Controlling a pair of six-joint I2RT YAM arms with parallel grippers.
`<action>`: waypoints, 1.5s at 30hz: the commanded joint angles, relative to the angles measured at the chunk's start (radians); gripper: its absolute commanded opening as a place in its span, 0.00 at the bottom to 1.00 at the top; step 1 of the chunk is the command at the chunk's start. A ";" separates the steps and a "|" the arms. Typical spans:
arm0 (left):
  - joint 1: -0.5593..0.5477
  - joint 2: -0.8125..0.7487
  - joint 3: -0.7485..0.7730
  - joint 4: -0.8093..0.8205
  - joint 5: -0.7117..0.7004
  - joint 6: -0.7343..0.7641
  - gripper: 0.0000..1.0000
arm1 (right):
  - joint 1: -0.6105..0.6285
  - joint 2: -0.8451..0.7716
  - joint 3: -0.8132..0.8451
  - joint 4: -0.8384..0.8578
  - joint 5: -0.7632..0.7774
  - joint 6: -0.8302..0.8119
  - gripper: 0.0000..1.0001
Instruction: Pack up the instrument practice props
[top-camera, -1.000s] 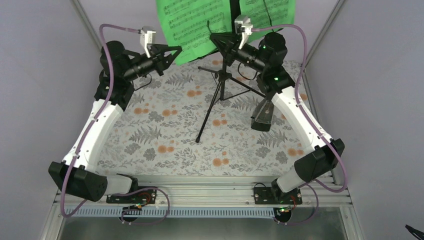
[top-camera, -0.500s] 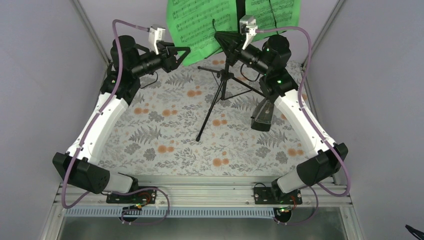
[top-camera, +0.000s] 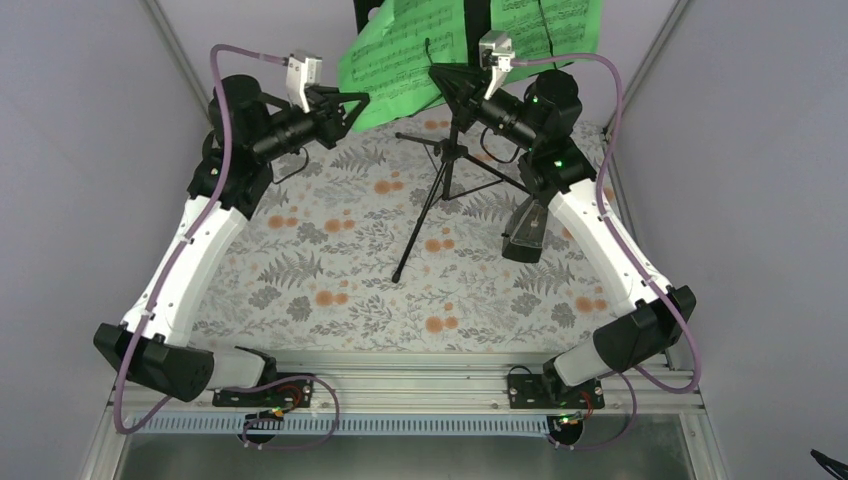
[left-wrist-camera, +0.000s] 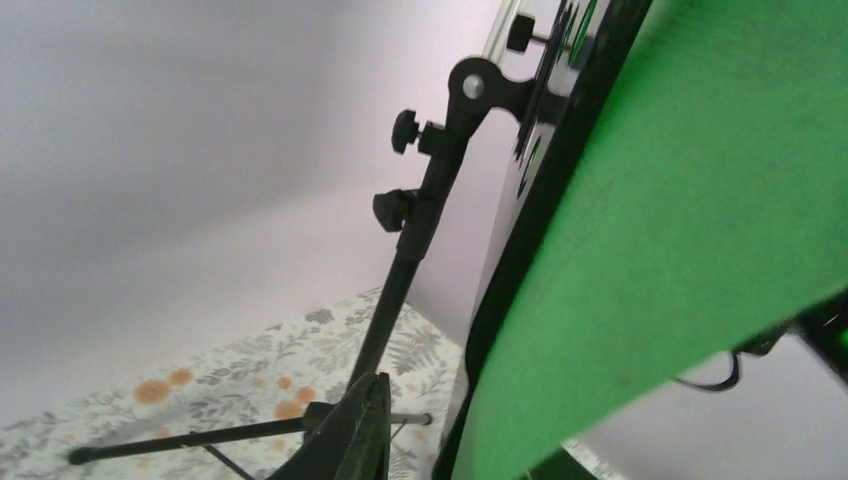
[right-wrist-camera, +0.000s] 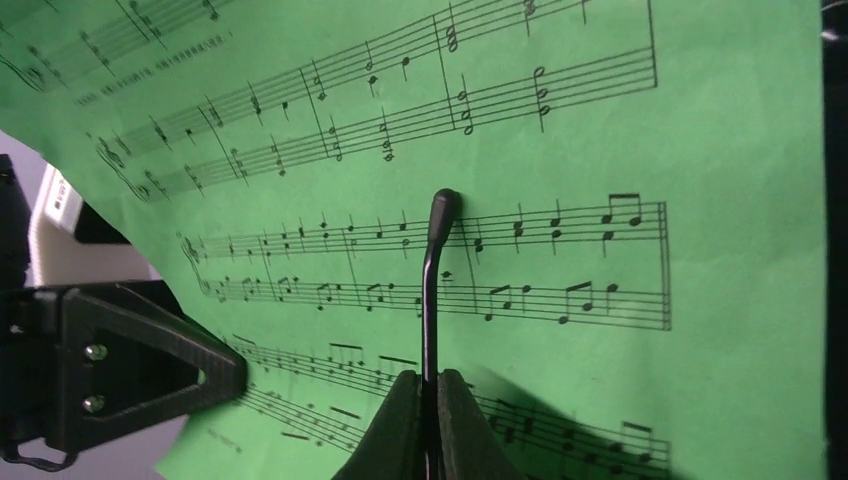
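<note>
The black tripod music stand (top-camera: 440, 185) rises at the back middle, its post (left-wrist-camera: 415, 215) plain in the left wrist view. Bright green music sheets (top-camera: 405, 55) lean on its desk, and the left sheet's outer side curls off it. My left gripper (top-camera: 358, 103) is at that sheet's lower left edge. One finger (left-wrist-camera: 355, 435) shows, the sheet (left-wrist-camera: 680, 230) hides the other, and a gap shows between them. My right gripper (right-wrist-camera: 430, 378) is shut on the stand's thin black page-holder arm (right-wrist-camera: 432, 270), in front of the sheet (right-wrist-camera: 560, 120). The dark pyramid metronome (top-camera: 527, 232) stands at the right.
A floral cloth (top-camera: 330, 260) covers the table. Grey walls close in on the left, right and back. The tripod's legs (top-camera: 415, 240) spread over the middle of the cloth. The right arm's white link (top-camera: 600, 235) passes just beside the metronome.
My left gripper opened from shut and drew back left a little. The left sheet's outer side has peeled off the desk and bent down towards it. My right gripper holds still.
</note>
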 joint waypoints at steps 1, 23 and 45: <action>0.002 -0.042 -0.004 -0.016 -0.033 0.013 0.19 | 0.001 -0.033 -0.007 0.028 0.012 -0.006 0.04; 0.239 -0.329 -0.509 0.020 -0.061 -0.169 0.02 | 0.001 -0.039 -0.031 0.012 0.035 -0.015 0.04; 0.472 -0.169 -1.073 0.135 0.051 -0.281 0.02 | 0.000 -0.098 -0.031 0.047 -0.065 -0.010 0.48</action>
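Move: The lower left edge of the left-hand green sheet already lies between my left hand's half-open fingers; its middle is about 6 cm to the right, 4 cm ahead and 6 cm up. The wire page arm stands some 8 cm right and 4 cm ahead, with the black tray's middle about 14 cm right and 8 cm ahead. My right hand still pinches that wire arm; the same sheet's middle is roughly 3 cm ahead, 4 cm left and 4 cm up from there. I shut my left fingers on the sheet's edge, easing back a little, then sweep the pinched sheet away from the tray and down towards the table, some 37 cm down and 16 cm left, tipping the fingers about 50 degrees downward and turning them counter-clockwise. My right hand keeps holding the wire arm clear, nearly still, and only at the last opens and begins backing off. ##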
